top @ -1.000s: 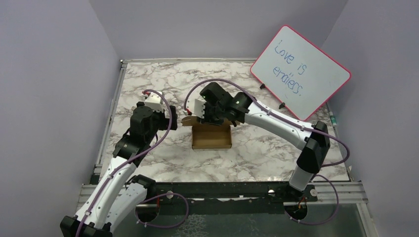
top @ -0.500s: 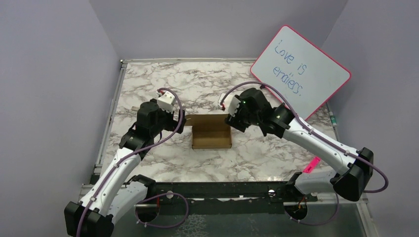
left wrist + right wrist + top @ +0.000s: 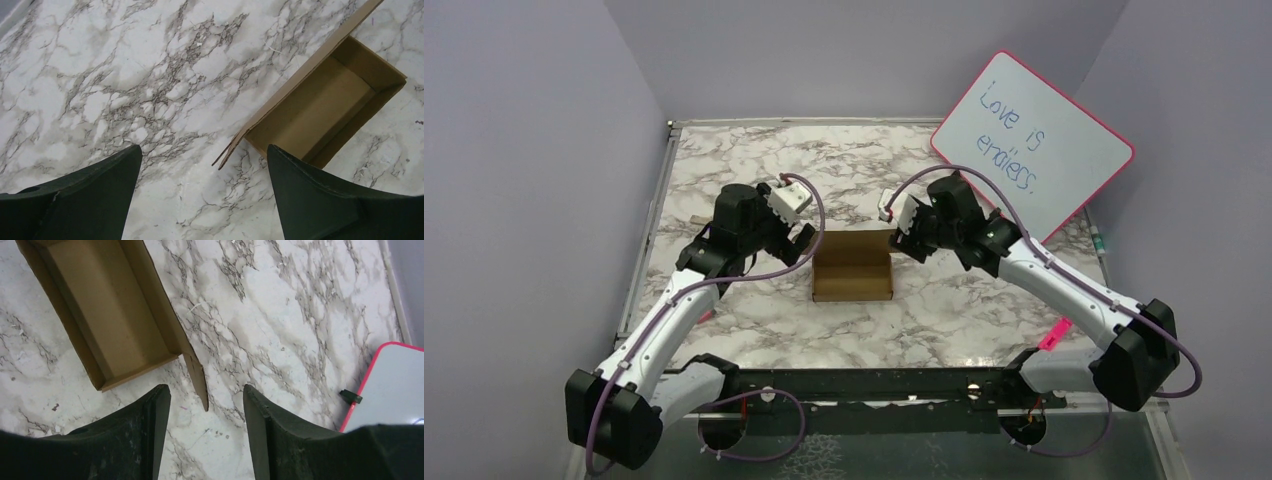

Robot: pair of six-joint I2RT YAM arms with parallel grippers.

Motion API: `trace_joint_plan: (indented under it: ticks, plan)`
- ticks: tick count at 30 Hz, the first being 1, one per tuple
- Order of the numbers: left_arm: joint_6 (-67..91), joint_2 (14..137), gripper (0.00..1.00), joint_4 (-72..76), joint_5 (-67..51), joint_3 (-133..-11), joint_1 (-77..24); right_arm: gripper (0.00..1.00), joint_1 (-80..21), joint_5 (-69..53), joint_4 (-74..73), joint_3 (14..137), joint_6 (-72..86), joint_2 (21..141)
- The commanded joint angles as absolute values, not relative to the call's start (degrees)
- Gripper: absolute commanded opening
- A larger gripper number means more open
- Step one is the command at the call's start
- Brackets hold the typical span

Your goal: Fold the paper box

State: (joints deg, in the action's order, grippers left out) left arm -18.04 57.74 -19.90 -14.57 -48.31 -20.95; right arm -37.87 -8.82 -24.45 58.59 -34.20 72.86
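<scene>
The paper box [image 3: 852, 272] is an open brown cardboard tray on the marble table, its far wall standing with pointed flap ends sticking out at both far corners. My left gripper [image 3: 803, 243] hovers open just off the box's far left corner. In the left wrist view the box [image 3: 325, 100] lies to the upper right and the left flap end [image 3: 226, 155] points into the gap of my left gripper [image 3: 204, 150], untouched. My right gripper [image 3: 904, 243] is open at the far right corner. In the right wrist view the right flap end [image 3: 200, 382] reaches between the tips of my right gripper [image 3: 206, 390], beside the box [image 3: 110, 315].
A pink-framed whiteboard [image 3: 1032, 145] leans against the right wall behind the right arm, and its corner [image 3: 390, 385] with a black clip [image 3: 350, 396] shows in the right wrist view. A raised rail [image 3: 656, 210] runs along the table's left edge.
My right arm has drawn back from over the box to its right far corner and its jaws have opened. My left arm has moved in toward the left far corner.
</scene>
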Motion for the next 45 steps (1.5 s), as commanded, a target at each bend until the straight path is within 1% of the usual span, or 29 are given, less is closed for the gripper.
trace_joint_plan:
  ticks: [1, 6, 10, 17, 20, 23, 27, 30, 32, 36, 41, 44, 45]
  plan:
    - [-26.32, 61.53, 0.93, -23.18, -20.88, -52.21, -20.49, 0.56, -37.27, -13.45, -22.09, 60.72, -36.70, 77.16]
    - [-29.76, 66.88, 0.85, -26.91, -24.82, -55.06, -20.48, 0.52, -36.86, -12.76, -21.48, 59.61, -37.18, 79.81]
    - [-30.91, 70.18, 0.77, -28.80, -24.92, -56.29, -20.48, 0.46, -36.35, -13.65, -20.46, 59.16, -36.83, 80.78]
    - [-33.06, 70.92, 0.73, -26.92, -25.21, -53.33, -20.48, 0.40, -35.95, -12.90, -20.46, 58.85, -37.18, 81.10]
    - [-32.96, 71.78, 0.69, -26.49, -24.36, -52.83, -20.03, 0.37, -35.91, -13.08, -20.53, 58.74, -37.17, 81.10]
    - [-33.11, 72.39, 0.65, -26.29, -26.17, -52.87, -19.25, 0.35, -35.80, -12.90, -20.71, 58.50, -37.18, 81.24]
    - [-33.30, 72.36, 0.55, -25.90, -26.74, -52.11, -18.70, 0.32, -35.78, -12.40, -21.02, 58.45, -37.17, 81.26]
    - [-33.35, 72.26, 0.47, -25.62, -27.57, -51.71, -18.55, 0.30, -35.79, -12.47, -21.03, 58.41, -37.06, 81.21]
    - [-33.40, 72.51, 0.40, -25.50, -27.60, -51.49, -18.48, 0.29, -35.75, -12.56, -20.94, 58.28, -36.96, 81.12]
    - [-33.22, 73.30, 0.33, -24.87, -26.79, -51.26, -18.38, 0.25, -35.69, -12.77, -20.68, 58.12, -36.58, 81.20]
    - [-32.05, 74.11, 0.19, -24.45, -27.03, -51.48, -18.29, 0.16, -35.71, -13.14, -20.87, 59.11, -34.73, 81.81]
    - [-30.06, 73.97, 0.06, -23.64, -26.27, -51.61, -18.29, 0.11, -35.69, -15.09, -21.53, 60.34, -32.26, 82.15]
    - [-29.14, 73.83, 0.04, -23.30, -26.27, -51.52, -18.30, 0.09, -35.72, -15.52, -21.72, 60.73, -31.28, 82.36]
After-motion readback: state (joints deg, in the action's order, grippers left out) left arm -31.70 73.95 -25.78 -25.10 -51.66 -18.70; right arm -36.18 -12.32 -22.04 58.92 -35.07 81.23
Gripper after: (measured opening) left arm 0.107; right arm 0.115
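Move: The open box's upright lid panel has a side flap at each end. The left flap sits some 8 cm below the left hand, about 1 cm ahead and 2 cm right; the right flap is some 5 cm below the right hand, 2 cm ahead and 2 cm left. The tray's middle lies about 10 cm right, 5 cm back and 15 cm below the left hand, and about 11 cm left, 5 cm back and 13 cm below the right. Both grippers end up pinching the lid's side flaps, one each, their pads closing from both faces. The left sinks about 7 cm, first easing 2 cm right and swinging its wrist some 15 degrees clockwise while tipping down, and goes from wide open to nearly shut; the right drops 4 cm and slightly forward early, then hovers while steadily closing. ##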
